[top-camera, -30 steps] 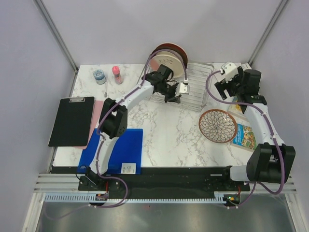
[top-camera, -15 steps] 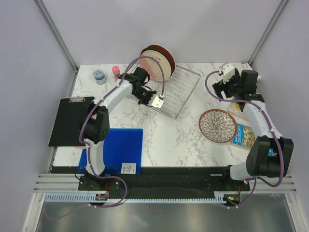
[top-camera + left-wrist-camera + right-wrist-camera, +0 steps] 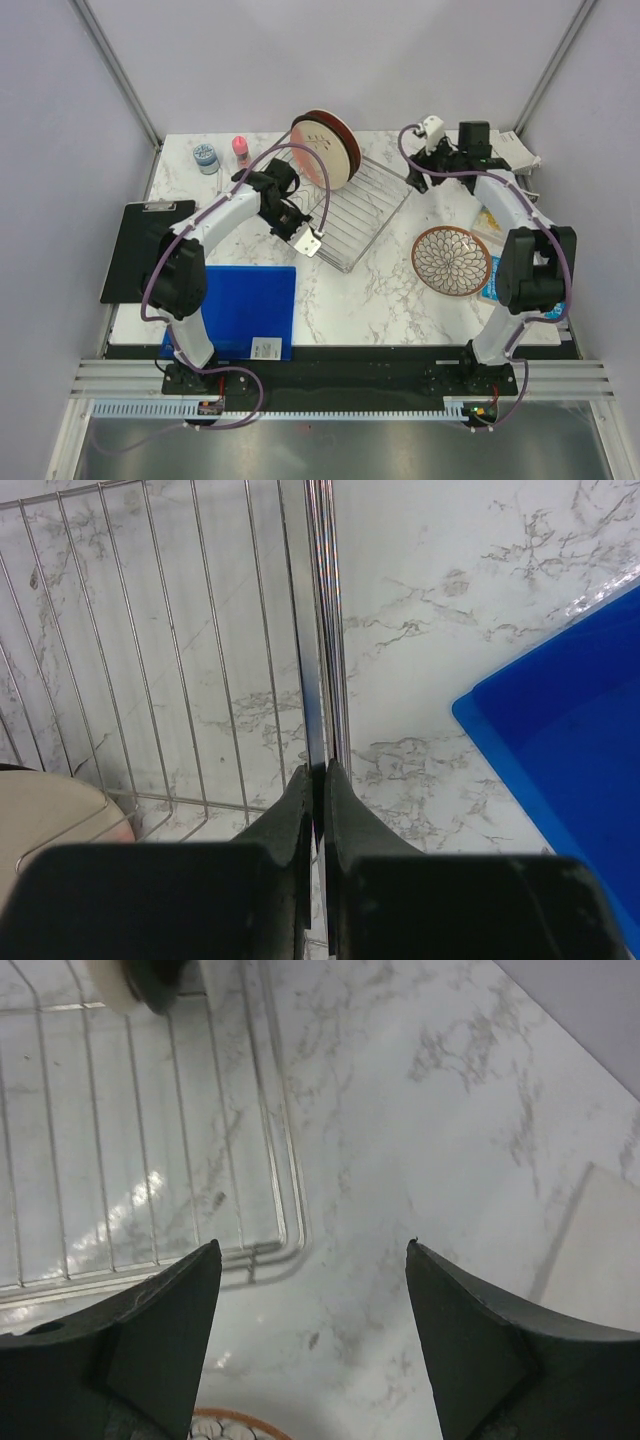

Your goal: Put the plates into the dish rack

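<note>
The silver wire dish rack [image 3: 358, 205] lies skewed on the marble. Plates [image 3: 325, 150] stand on edge at its far left end, a cream one in front and a red-orange one [image 3: 342, 124] behind. My left gripper [image 3: 309, 241] is shut on the rack's near rim wire [image 3: 322, 680], which runs up between the pads. A white plate with a brown petal pattern [image 3: 451, 261] lies flat on the table to the right. My right gripper [image 3: 428, 150] hovers open by the rack's far right corner [image 3: 287, 1232], with nothing between its fingertips [image 3: 212, 1252].
A blue mat [image 3: 245, 310] and a black clipboard [image 3: 148, 250] lie at the left. Two small jars [image 3: 206, 157] stand at the back left. A picture book [image 3: 505, 285] and a white box [image 3: 515, 150] lie along the right edge.
My left gripper has dragged the rack to the left and turned it, plates riding along. My right gripper has swung left to the rack's far right corner, its jaws narrowing slightly.
</note>
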Robot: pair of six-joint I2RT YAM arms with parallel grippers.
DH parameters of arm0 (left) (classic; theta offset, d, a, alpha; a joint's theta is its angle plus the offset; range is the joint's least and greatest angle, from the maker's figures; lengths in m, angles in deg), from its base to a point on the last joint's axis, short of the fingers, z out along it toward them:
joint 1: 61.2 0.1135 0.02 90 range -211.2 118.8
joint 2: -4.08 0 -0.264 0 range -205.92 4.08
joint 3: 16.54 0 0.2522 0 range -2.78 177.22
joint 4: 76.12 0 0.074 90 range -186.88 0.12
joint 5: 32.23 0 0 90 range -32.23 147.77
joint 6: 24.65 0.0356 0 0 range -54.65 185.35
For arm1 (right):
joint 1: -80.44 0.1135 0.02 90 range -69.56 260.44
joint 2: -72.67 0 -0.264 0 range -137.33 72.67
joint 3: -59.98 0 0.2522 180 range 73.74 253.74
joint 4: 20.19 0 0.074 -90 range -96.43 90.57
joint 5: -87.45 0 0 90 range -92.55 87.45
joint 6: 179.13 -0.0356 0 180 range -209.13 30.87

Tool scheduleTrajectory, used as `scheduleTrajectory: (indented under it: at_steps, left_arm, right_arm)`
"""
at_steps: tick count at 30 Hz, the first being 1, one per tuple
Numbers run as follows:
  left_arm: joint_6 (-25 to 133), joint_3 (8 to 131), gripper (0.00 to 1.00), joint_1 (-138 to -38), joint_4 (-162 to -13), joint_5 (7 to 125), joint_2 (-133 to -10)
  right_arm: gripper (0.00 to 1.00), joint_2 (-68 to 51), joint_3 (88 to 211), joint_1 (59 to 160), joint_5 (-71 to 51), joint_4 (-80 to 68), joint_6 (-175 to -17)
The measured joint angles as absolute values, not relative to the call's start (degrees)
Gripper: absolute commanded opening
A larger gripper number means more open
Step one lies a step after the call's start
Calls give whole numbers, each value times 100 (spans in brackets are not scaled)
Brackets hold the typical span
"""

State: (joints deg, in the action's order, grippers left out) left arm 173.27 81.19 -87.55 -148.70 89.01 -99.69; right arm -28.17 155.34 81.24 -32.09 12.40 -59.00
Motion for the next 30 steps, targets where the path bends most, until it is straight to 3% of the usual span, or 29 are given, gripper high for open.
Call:
scheduleTrajectory:
  at_steps: [3, 7, 15, 18, 22, 23, 28, 30]
  left_arm:
    - [17340, 8114, 6, -8726, -14842, 8875, -9969]
    - [17344, 8112, 21, -8691, -14763, 8827, -9969]
    - [17340, 7992, 34, -8639, -14339, 8565, -10006]
    - [17316, 7948, 46, -8637, -14171, 8540, -9989]
    - [17165, 7856, 55, -8637, -13861, 8536, -9932]
    - [17097, 7819, 58, -8637, -13775, 8534, -9908]
    - [16719, 7574, 61, -8608, -13209, 8359, -9868]
    - [16422, 7518, 66, -8602, -13045, 8339, -9838]
  right_arm:
    - [82, -3154, 15950, 8541, -3292, 1378, -5985]
    - [81, -3667, 16518, 8950, -3255, 1463, -6138]
    - [81, -4740, 17644, 8935, -2877, 1739, -6341]
    - [78, -4981, 17888, 8909, -2737, 1872, -6363]
    - [63, -5208, 18190, 8911, -2641, 2025, -6350]
    - [54, -5241, 18221, 8911, -2634, 2049, -6350]
    - [36, -5298, 18256, 8911, -2626, 2169, -6357]
    - [22, -5298, 18256, 8911, -2628, 2185, -6385]
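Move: At the far rim of the dish rack, the rail just past its right corner lies about 7 cm ahead of the right hand, 6 cm left and 6 cm below. From that hand the loaded plates stand some 12 cm ahead and 21 cm left, and the patterned plate lies about 13 cm back and 8 cm right. The left hand still pinches the rack's near rail; from it the blue board is roughly 18 cm back and 15 cm left. Sweeping left about 8 cm, the open right hand then reaches forward some 7 cm while sinking about 6, tips down about 10 degrees onto the rack's far rim and closes its fingers past halfway around the rail. The left fingers open wide off the near rail, then that hand goes about 5 cm forward, its fingertips tilting forward and turning slightly counter-clockwise, the rail still between them. ##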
